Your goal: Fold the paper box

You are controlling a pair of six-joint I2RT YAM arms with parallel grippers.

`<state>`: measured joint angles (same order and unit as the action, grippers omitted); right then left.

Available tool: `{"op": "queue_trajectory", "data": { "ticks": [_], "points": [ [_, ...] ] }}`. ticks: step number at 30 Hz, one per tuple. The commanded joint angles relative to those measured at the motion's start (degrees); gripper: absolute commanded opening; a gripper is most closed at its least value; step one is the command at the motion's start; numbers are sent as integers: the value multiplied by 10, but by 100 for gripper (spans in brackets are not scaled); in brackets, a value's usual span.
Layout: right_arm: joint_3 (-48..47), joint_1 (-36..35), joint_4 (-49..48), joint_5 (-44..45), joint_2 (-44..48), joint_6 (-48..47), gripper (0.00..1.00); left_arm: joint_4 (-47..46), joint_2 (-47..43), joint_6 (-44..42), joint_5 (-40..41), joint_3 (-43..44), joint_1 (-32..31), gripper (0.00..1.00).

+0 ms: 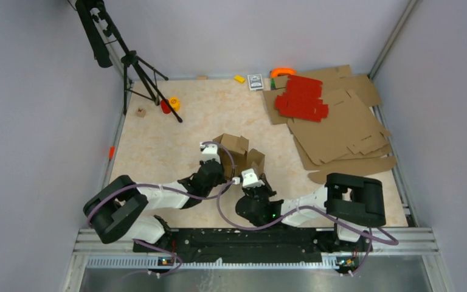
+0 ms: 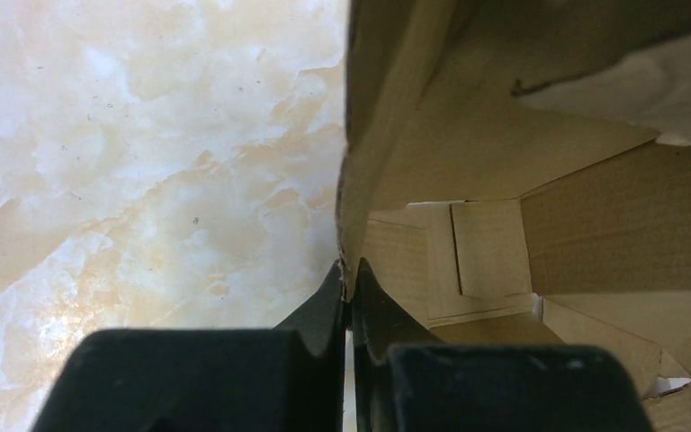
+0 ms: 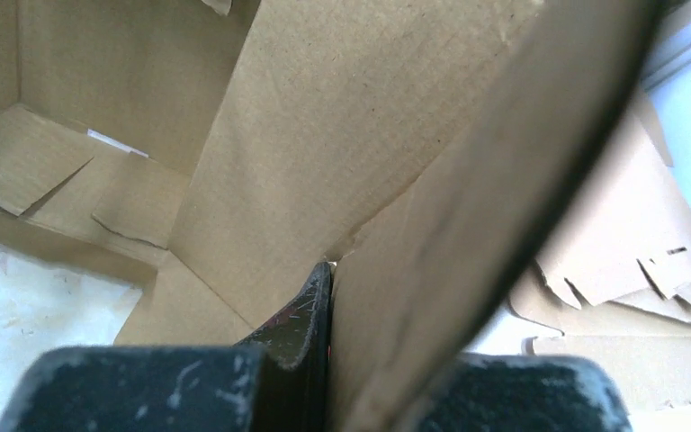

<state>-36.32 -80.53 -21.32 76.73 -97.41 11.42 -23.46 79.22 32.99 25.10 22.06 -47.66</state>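
Note:
The paper box (image 1: 238, 152), plain brown cardboard with raised walls and flaps, stands half-formed at the table's middle. My left gripper (image 1: 214, 159) is at its left side, shut on the edge of a wall panel (image 2: 360, 171); its black fingers (image 2: 328, 301) pinch the cardboard between them, one outside and one inside the box (image 2: 504, 252). My right gripper (image 1: 250, 176) is at the near right side, shut on a flap (image 3: 450, 252); one finger (image 3: 310, 310) presses its inner face, the other is hidden behind the cardboard. The box's inside floor (image 3: 72, 180) shows beyond.
A stack of large flat brown cardboard sheets (image 1: 340, 128) lies at the back right, red cardboard sheets (image 1: 301, 97) on top. A black tripod (image 1: 127, 61) stands at the back left. Small items lie near it and along the back wall (image 1: 255, 81). Loose sheets (image 3: 630, 270) lie right of the box.

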Motion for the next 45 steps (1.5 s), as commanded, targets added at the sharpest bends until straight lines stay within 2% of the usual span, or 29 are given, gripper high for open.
{"op": "queue_trajectory", "data": {
  "ticks": [1,4,8,12,14,16,24,30,36,41,45],
  "points": [
    [59,22,-32,-177,17,-93,0,-12,-6,18,-9,3,6,0],
    [87,37,-161,-162,4,-206,0,-67,11,13,-4,3,18,0],
    [56,106,-155,-197,8,-203,0,-120,44,-11,12,39,34,0],
    [87,135,-293,-239,26,-292,0,-165,70,-29,46,67,40,0],
    [77,148,-284,-242,14,-286,0,-189,89,-35,40,75,49,0],
    [68,159,-249,-272,16,-240,0,-200,104,-44,35,88,54,0],
    [64,184,-222,-365,49,-176,0,-196,131,-42,-2,100,62,0],
    [82,190,-189,-425,76,-167,0,-133,125,-44,-32,119,81,0],
    [105,191,-152,-528,134,-93,0,-116,144,-49,-70,147,81,0],
    [128,191,-130,-518,161,-64,0,-112,150,-67,-66,144,80,0],
    [131,192,-122,-504,148,-55,0,-104,143,-72,-73,129,80,5]
  ]
}}
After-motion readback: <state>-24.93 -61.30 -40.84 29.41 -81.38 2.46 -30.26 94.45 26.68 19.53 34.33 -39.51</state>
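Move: The open box is in both hands. Its middle lies about 7 cm ahead of the left hand, 4 cm to its right and slightly lower; the left fingers already pinch its left wall. The right hand, pinching the panel on the box's right, has that middle some 11 cm ahead, 10 cm left and a little below. The cardboard stack lies roughly 19 cm ahead and 24 cm right of the right hand. The box is carried forward about 7 cm, both hands keeping their pinches, the left on the left wall and the right on the right-hand panel. The right hand then draws back about 3 cm and a few cm left, turning some 25 degrees counter-clockwise and rolling its left side up, swinging the panel towards the box's open near side, while the left hand eases slightly right. ##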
